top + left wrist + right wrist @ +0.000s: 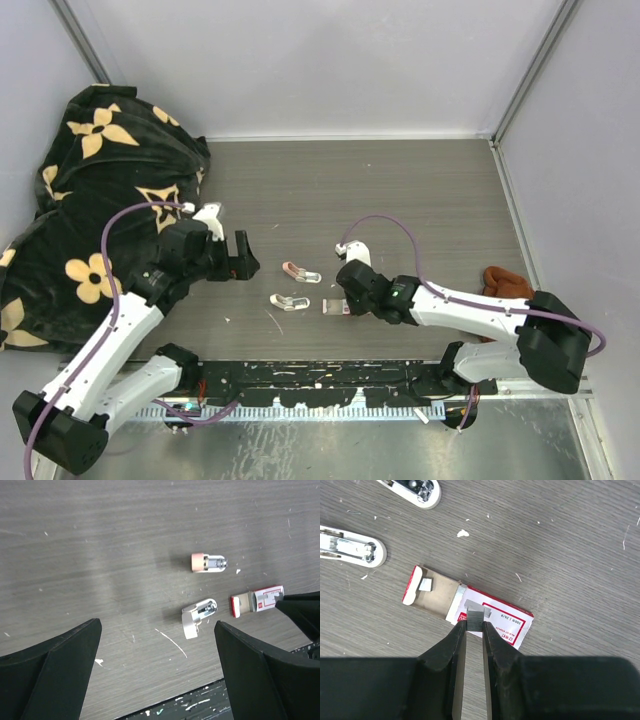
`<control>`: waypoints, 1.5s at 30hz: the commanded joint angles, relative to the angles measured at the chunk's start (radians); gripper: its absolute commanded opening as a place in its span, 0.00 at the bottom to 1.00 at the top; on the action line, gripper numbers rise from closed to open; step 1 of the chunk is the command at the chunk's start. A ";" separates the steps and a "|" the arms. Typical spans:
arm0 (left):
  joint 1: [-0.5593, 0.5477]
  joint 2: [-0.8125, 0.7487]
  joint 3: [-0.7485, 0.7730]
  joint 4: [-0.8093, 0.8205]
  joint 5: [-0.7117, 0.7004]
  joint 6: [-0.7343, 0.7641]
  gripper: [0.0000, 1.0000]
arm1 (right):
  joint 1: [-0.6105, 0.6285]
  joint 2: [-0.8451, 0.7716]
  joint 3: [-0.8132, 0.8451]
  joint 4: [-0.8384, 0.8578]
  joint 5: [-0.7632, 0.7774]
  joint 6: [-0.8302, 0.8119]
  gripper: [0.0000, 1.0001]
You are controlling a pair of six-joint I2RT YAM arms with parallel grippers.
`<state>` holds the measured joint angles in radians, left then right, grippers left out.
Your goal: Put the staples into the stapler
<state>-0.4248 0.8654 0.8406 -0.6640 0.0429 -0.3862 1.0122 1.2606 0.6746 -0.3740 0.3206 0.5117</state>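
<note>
My right gripper (475, 624) is shut on a short silvery strip of staples (475, 616), held just above the red-and-white staple box (502, 622). The box's tan inner tray (437, 596) is slid out to the left, with a small staple piece (426, 584) in it. Two small staplers lie apart from the box: a white one (352, 547) with its metal channel showing, and another (415, 489) at the top edge. In the left wrist view they are the white stapler (197, 615) and the pink-ended stapler (207, 562). My left gripper (157, 627) hovers open and holds nothing.
A black blanket with tan flowers (90, 200) fills the left side of the table. A brown cloth (505, 283) lies at the right edge. A black paint-flecked strip (320, 380) runs along the near edge. Grey walls close the back and sides.
</note>
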 commanded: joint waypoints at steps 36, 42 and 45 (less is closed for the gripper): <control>-0.146 -0.017 -0.421 0.568 0.433 -0.601 0.99 | -0.002 -0.108 0.003 0.274 -0.333 -0.243 0.17; -0.152 0.049 -0.426 0.618 0.405 -0.599 0.98 | -0.003 -0.132 -0.017 0.280 -0.328 -0.233 0.17; -0.152 0.066 -0.422 0.626 0.391 -0.592 0.98 | -0.002 -0.140 -0.025 0.283 -0.325 -0.228 0.17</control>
<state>-0.5743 0.9176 0.4160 -0.1295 0.4568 -0.9783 1.0119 1.1576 0.6563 -0.1493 -0.0063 0.2695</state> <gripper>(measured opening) 0.986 0.227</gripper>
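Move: The wide-open left hand hangs some 16 cm above the table; the white stapler lies about 7 cm to its right and 4 cm back, the pink stapler about 9 cm right and 2 cm farther out, the staples box about 18 cm right and 6 cm back. The right hand, already pinching the staple strip some 4 cm above the table, has the white stapler about 12 cm to its left and 2 cm ahead, the pink one 10 cm left and 8 cm ahead, and the box almost underneath, 1 cm ahead and 1 cm left. The right hand keeps its pinch on the staple strip and carries it left about 6 cm and up 5 cm, from over the box towards the white stapler, turning some 25 degrees counter-clockwise. The left hand, fingers staying wide open, first dips and draws back, then sweeps right and farther back towards the white stapler, about 10 cm right and 7 cm both back and down in all, tipping down and rolling its left side under until the fingers come close around the stapler's rear end, with no contact to be seen. ##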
